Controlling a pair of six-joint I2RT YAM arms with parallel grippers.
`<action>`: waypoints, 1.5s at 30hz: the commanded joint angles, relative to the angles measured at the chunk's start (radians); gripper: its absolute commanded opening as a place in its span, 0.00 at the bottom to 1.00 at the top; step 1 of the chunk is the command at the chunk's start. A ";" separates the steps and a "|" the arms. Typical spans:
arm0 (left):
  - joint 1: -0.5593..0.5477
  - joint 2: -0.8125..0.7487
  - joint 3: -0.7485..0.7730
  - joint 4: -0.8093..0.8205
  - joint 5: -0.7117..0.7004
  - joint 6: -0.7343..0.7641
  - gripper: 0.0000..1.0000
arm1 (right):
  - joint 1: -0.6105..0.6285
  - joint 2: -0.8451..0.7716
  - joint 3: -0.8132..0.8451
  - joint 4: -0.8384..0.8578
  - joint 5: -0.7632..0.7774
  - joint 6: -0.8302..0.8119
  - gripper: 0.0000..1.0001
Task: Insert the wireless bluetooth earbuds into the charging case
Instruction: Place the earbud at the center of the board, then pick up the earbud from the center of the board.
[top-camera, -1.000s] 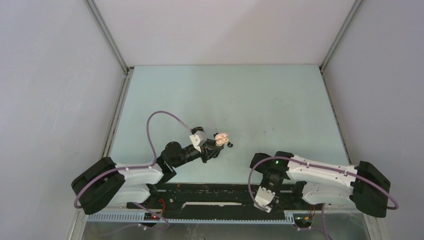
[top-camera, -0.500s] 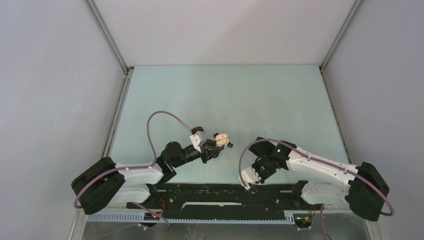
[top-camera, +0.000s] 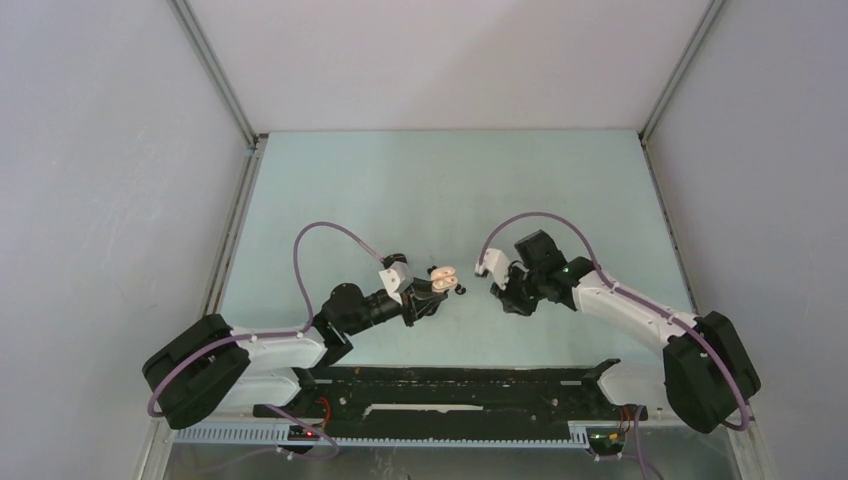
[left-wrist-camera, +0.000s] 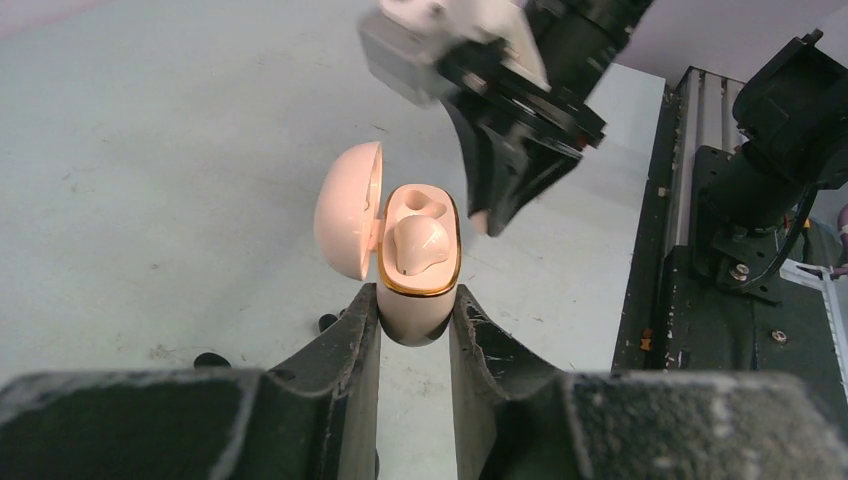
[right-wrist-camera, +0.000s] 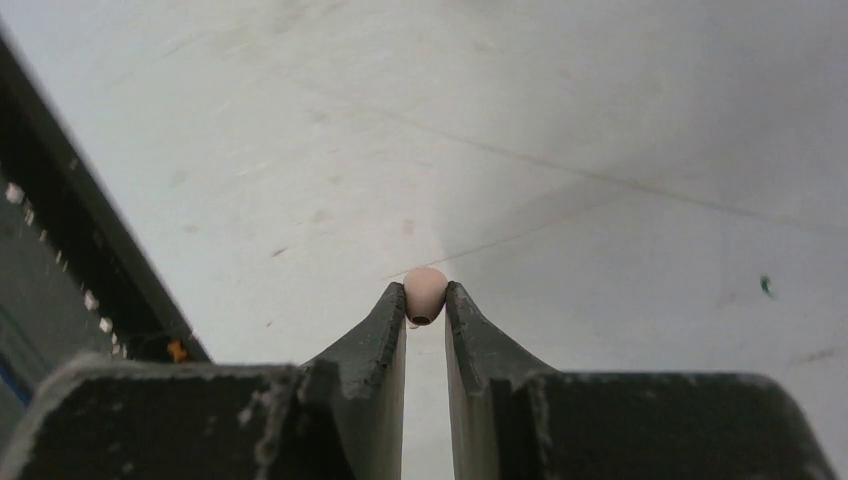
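Note:
My left gripper (left-wrist-camera: 415, 302) is shut on the charging case (left-wrist-camera: 418, 310), a pinkish-beige pebble with a gold rim, held upright above the table. Its lid (left-wrist-camera: 345, 222) hangs open to the left, and one beige earbud (left-wrist-camera: 420, 245) sits in a socket. In the top view the case (top-camera: 443, 278) lies just left of my right gripper (top-camera: 498, 291). That right gripper (right-wrist-camera: 425, 296) is shut on a small beige earbud (right-wrist-camera: 425, 288) pinched at its fingertips. The left wrist view shows the right gripper (left-wrist-camera: 487, 212) pointing down just right of the open case, apart from it.
Two tiny glossy black pieces (left-wrist-camera: 210, 358) (left-wrist-camera: 327, 322) lie on the pale table (top-camera: 450, 190) beside my left fingers. A black rail (top-camera: 450, 380) runs along the near edge. Grey walls enclose the table on three sides.
My right arm has swung up from the near rail toward the case, carrying the beige earbud. The left arm and the case have stayed still.

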 joint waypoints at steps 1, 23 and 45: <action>-0.005 -0.029 0.031 0.024 -0.027 -0.001 0.00 | -0.122 0.042 0.030 0.152 -0.007 0.290 0.08; -0.004 -0.053 0.025 0.000 -0.038 0.014 0.00 | -0.249 0.191 0.019 0.286 0.178 0.526 0.36; -0.008 -0.036 0.037 -0.010 -0.032 0.015 0.00 | -0.302 0.165 0.131 0.157 0.056 0.399 0.56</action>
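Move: The right hand already pinches the pink earbud and takes it to a bare patch of board about 7 cm ahead, 5 cm right and 4 cm below. The nearer black earbud lies some 10 cm left and 4 cm ahead of that hand, and the black case about 18 cm left, 2 cm ahead. The pink case, held up in the left gripper, is roughly 14 cm left, 2 cm ahead and 9 cm higher. From the left hand the patch is about 20 cm right, 6 cm ahead, 14 cm down. Set down on the bare board, the pinched pink earbud is let go as the right fingers open. To get there the right hand sweeps forward about 7 cm and right, turning some 40 degrees clockwise and sinking 3 cm towards the end; afterwards it lifts clear by about 6 cm, easing a little farther forward, then dips slightly. The left hand keeps holding the pink case. ##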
